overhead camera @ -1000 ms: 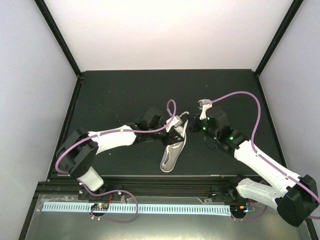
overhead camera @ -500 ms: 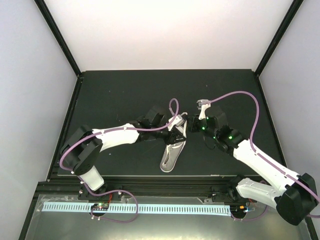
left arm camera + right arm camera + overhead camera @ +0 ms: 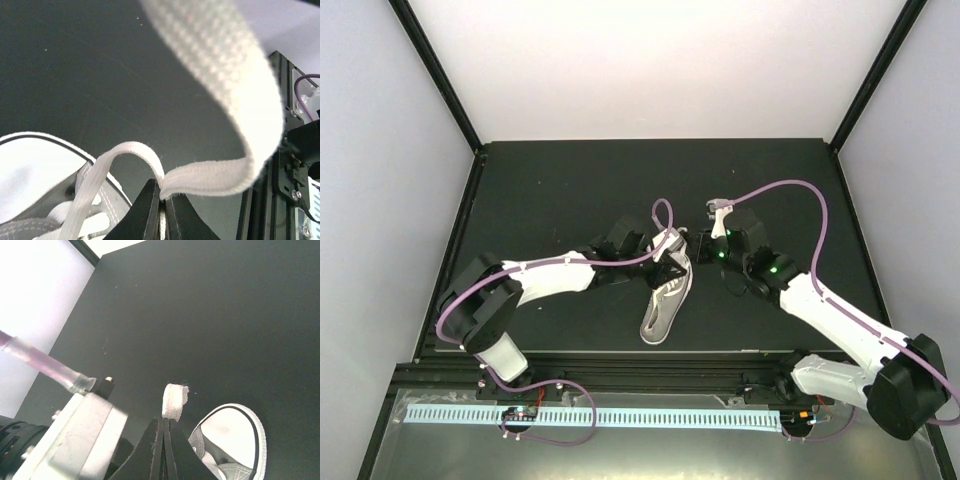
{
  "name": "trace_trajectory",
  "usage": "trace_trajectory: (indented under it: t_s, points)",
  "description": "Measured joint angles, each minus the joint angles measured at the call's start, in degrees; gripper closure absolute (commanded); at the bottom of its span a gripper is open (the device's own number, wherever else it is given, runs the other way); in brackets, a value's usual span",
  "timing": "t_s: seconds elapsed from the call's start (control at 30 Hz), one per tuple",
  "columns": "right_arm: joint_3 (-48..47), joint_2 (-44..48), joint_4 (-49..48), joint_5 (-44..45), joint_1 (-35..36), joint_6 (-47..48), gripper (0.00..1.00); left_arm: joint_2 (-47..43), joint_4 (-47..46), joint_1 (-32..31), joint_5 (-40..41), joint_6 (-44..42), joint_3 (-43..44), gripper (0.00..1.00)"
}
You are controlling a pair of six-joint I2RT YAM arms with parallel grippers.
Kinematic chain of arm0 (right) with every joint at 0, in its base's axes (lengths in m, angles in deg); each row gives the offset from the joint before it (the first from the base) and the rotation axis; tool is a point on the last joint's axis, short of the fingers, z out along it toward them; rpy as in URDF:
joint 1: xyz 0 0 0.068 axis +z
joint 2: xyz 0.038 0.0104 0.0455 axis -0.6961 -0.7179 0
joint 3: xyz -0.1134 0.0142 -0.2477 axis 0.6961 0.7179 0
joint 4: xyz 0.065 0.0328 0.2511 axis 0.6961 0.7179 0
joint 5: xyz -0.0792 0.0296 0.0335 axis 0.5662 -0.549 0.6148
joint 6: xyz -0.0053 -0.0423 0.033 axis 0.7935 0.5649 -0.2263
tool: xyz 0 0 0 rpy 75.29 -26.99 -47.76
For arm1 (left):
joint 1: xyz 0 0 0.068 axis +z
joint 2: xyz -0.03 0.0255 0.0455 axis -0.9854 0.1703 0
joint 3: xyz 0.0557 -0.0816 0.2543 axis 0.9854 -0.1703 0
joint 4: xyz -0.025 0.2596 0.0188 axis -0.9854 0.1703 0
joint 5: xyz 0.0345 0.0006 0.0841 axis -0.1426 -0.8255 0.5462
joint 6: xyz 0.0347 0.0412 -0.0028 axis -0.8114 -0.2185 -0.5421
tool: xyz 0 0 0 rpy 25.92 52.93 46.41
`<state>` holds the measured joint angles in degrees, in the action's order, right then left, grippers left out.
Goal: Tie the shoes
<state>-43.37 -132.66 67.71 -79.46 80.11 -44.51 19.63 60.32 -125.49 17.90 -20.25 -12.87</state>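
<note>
The grey shoe (image 3: pixel 660 305) with its white toe cap lies in the middle of the dark table, toe toward the far side. My left gripper (image 3: pixel 672 260) is at the shoe's far end, shut on a white lace (image 3: pixel 220 177) that loops up and over the camera. The shoe's toe cap (image 3: pixel 30 170) and eyelets show to the left of the left jaws. My right gripper (image 3: pixel 693 247) sits just right of the left one, shut on a short frayed lace end (image 3: pixel 175 401). The toe cap (image 3: pixel 235 427) shows to the right of the right jaws.
The left arm's white wrist and purple cable (image 3: pixel 45 367) crowd close on the left of the right wrist view. The black table (image 3: pixel 570 190) is walled by white panels, with a metal frame rail (image 3: pixel 620 375) along the near edge.
My left gripper opened slightly, then shut on the lace. The right arm has slid left, closer to the shoe and the left gripper. The shoe has barely shifted.
</note>
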Motion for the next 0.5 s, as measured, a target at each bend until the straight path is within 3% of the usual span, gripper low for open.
trace_trajectory:
  t_s: [0.3,0.37,0.43,0.5]
  points:
    - [-4.55,-10.84,-1.6,-6.34,1.38,-1.11,0.96,-6.12,-5.27,0.02,3.5,1.68,-9.22,0.98]
    - [-6.58,-14.27,-1.55,-7.56,2.64,-1.4,0.81,-7.87,-6.64,0.02,4.26,2.51,-11.78,0.98]
    - [-7.96,-17.0,-1.46,-8.59,3.61,-1.77,0.57,-9.05,-8.39,0.02,4.79,3.48,-13.86,0.98]
    - [-9.09,-19.17,-0.31,-8.33,3.63,-1.95,0.39,-10.03,-9.49,0.33,5.22,4.59,-15.47,0.98]
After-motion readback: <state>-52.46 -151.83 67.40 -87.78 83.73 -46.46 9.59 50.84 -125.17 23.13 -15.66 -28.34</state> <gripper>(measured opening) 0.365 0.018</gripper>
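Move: The shoe's toe cap lies about 5 cm ahead of the right hand, 3 cm to its left and some 13 cm below; the lacing is about level with that hand, 4 cm left and 12 cm down. From the left hand, which already pinches lace beside the shoe, the toe cap is about 8 cm ahead, 1 cm left and 7 cm below, and the lacing 3 cm ahead, 2 cm left and 6 cm down. Right hand swings 7 cm left and sinks 5 over the toe, opening; left draws its pinched lace left. ##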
